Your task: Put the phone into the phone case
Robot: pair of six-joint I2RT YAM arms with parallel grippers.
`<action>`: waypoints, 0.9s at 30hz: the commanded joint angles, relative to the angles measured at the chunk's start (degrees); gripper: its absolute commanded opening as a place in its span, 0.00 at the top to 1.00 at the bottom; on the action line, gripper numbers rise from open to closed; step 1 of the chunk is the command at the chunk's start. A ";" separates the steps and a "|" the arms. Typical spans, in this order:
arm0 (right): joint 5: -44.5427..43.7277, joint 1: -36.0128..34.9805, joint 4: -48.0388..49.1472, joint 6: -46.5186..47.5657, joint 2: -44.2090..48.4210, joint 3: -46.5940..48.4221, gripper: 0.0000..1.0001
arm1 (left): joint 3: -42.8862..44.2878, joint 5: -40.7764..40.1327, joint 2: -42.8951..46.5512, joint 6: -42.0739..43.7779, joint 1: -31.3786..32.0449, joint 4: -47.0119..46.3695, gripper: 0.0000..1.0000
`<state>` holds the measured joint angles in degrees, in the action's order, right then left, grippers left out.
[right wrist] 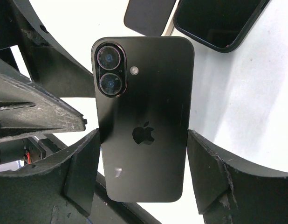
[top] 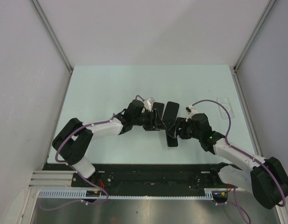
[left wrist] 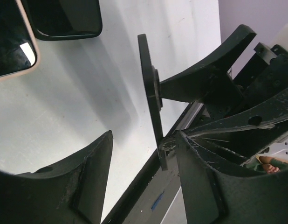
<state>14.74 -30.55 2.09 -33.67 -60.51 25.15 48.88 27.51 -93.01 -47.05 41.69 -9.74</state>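
Observation:
A black phone (right wrist: pixel 144 140) with two lenses and an apple logo shows its back in the right wrist view. My right gripper (right wrist: pixel 143 140) is shut on the phone, one finger against each long side, holding it off the table. The left wrist view shows the phone (left wrist: pixel 151 93) edge-on. My left gripper (left wrist: pixel 144 140) stands open around the phone's lower end, its right finger (left wrist: pixel 204 186) close to the phone's back and its left finger well apart. The black phone case (right wrist: pixel 218 23) lies open side up on the table just beyond. From above, phone (top: pixel 172 141), case (top: pixel 171 112) and both grippers (top: pixel 159 125) (top: pixel 174 132) meet mid-table.
A second dark flat piece with a pale rim (left wrist: pixel 13 42) lies beside the black case (left wrist: pixel 65 18). A clear plastic piece (top: pixel 225 106) lies near the table's right edge. Grey walls (top: pixel 32 70) close in the left, right and far sides.

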 commanded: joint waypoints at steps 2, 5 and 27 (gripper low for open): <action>-0.95 -0.22 4.85 -1.04 0.57 0.61 0.57 | 0.60 0.36 0.11 -1.56 0.58 -4.85 0.38; -0.51 -0.30 5.29 -1.13 0.57 0.61 0.57 | 0.95 0.62 -0.85 -1.64 0.67 -4.94 0.38; -1.64 -2.06 7.76 -3.68 -0.13 0.61 0.55 | 1.84 5.19 -4.29 -2.87 1.11 -7.05 0.85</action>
<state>13.91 -32.18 3.73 -35.92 -60.69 25.06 50.33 30.89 -97.23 -49.78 42.41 -15.05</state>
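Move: The phone is already held upright-ish by its long edges in the right gripper, near its middle. From the left hand that middle is some 5 cm to the right and 3 cm back, at about the same height. The black-cased phone lies flat about 12 cm ahead of the left hand, 3 cm to its right and 9 cm below. The pink-rimmed phone lies level with it, about 9 cm farther left. Rightward, only about 2 cm, the left hand eases its half-open fingers over the near long edge of the phone, one on the back and one on the screen side, dipping about a centimetre and coming up again; late on, the fingers close to under half their gap onto the phone. The right hand keeps its grip and drifts barely a centimetre left, towards the left fingers. ##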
